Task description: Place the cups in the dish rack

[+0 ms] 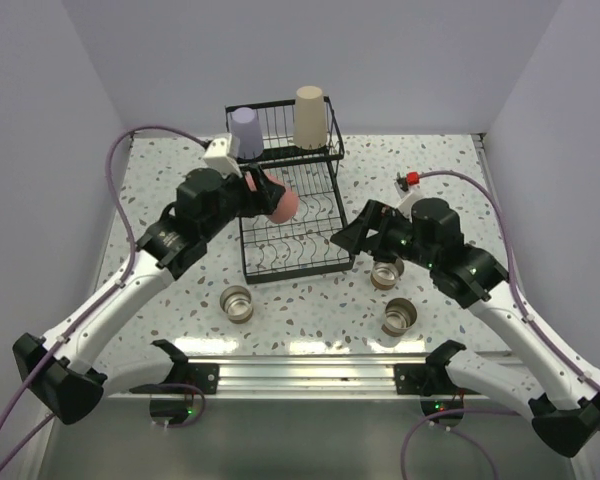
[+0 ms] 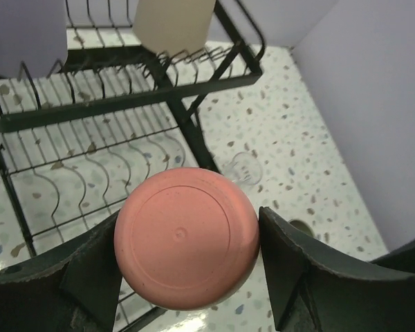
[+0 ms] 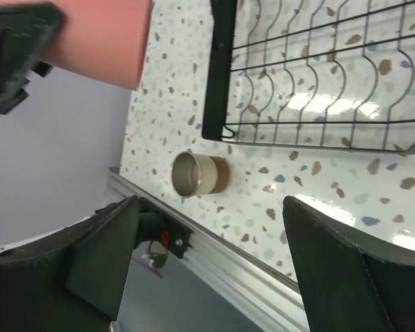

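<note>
The black wire dish rack (image 1: 290, 240) stands mid-table. Upside down in its raised upper basket are a lavender cup (image 1: 245, 130) and a tall beige cup (image 1: 311, 117). My left gripper (image 1: 268, 198) is shut on the red-pink cup (image 2: 187, 235) and holds it above the lower tray (image 2: 90, 173), its flat base facing the wrist camera. My right gripper (image 1: 346, 240) stands open and empty by the rack's right front corner. Three short tan-and-metallic cups sit on the table (image 1: 239, 301) (image 1: 386, 273) (image 1: 399, 315). A clear glass cup (image 2: 245, 168) stands just right of the rack.
An aluminium rail (image 1: 300, 370) runs along the table's near edge. White walls close in the left, back and right sides. The right wrist view shows one tan cup (image 3: 199, 173) between the rail and the rack's front edge (image 3: 318, 142).
</note>
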`<state>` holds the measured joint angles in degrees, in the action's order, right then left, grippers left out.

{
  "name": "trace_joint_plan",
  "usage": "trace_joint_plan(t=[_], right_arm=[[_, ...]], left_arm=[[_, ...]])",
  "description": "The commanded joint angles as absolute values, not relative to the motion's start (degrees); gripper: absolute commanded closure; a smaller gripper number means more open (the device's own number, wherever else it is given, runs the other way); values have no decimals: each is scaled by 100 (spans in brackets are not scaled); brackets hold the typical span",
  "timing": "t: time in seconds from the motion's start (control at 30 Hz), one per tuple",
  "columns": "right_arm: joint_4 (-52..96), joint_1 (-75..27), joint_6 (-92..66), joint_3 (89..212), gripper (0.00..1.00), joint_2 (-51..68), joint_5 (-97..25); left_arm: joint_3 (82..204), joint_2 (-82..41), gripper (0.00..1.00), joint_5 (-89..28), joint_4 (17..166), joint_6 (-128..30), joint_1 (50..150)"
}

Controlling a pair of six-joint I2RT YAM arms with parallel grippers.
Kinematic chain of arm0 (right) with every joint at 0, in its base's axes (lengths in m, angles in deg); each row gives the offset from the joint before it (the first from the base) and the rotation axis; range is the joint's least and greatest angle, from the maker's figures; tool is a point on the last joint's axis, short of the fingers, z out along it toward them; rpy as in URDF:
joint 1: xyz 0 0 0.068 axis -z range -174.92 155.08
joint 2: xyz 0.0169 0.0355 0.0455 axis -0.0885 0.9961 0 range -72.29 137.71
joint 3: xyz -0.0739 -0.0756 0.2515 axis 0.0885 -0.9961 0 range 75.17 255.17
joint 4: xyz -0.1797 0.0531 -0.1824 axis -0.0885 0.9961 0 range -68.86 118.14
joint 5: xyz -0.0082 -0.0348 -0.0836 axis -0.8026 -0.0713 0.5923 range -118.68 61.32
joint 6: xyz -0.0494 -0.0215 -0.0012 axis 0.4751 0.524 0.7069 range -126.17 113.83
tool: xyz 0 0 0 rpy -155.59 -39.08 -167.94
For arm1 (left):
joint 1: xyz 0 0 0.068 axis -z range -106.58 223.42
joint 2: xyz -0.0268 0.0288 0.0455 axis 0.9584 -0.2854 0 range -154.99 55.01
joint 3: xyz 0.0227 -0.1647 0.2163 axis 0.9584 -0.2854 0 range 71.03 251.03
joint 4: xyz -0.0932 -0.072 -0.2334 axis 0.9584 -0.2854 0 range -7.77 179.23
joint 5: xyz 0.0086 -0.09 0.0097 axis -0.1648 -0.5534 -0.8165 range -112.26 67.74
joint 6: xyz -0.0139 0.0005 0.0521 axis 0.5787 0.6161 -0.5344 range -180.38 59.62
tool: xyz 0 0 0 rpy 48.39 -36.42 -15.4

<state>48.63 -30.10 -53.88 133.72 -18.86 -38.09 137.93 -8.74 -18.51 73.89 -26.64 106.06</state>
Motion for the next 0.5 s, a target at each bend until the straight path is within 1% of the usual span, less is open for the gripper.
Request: trace_joint_plan(t=[0.0, 0.03, 0.13, 0.23, 0.4, 0.47], right_arm=[[5524, -2990, -4951, 13432, 12, -2096, -3405], [5620, -2990, -4933, 13450, 12, -2148, -3360], [5814, -2990, -4889, 13476, 12, -2359, -3220], [5989, -2990, -4889, 13441, 13, -2553, -3132], [6201, -2990, -4950, 13301, 13, -2843, -3088], [6262, -2999, -4968, 13266, 13, -2887, -3087]], left_arm=[[13327, -1003, 100, -628, 7708, -3400, 11015], [13204, -1029, 100, -243, 7840, -3444, 11068], [12721, -1135, 100, 391, 8647, -3515, 11191], [12185, -1222, 100, 813, 9595, -3769, 11279], [11718, -1749, 100, 1245, 10600, -4261, 11341], [11533, -1942, 100, 1325, 11232, -4350, 11349]])
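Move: My left hand already holds the red cup. The left end of the rack's lower level, just in front of the upper shelf, lies about 8 cm ahead and 26 below; on that shelf the purple cup stands some 14 ahead and 2 left, the beige cup 16 ahead and 10 right. From my empty right hand, the nearer steel cup is roughly 8 back, 12 right and 25 down; the farther one 4 ahead, 9 right. I sink my left hand about 14 cm, fast at first, with the red cup still pinched, then ease it some 3.5 cm forward towards the lower level, rolling its left side up and swinging the fingers round to point more forward, some 25 degrees in all. My open right hand backs off right and back, about 5 cm, almost level, towards the steel cups. ##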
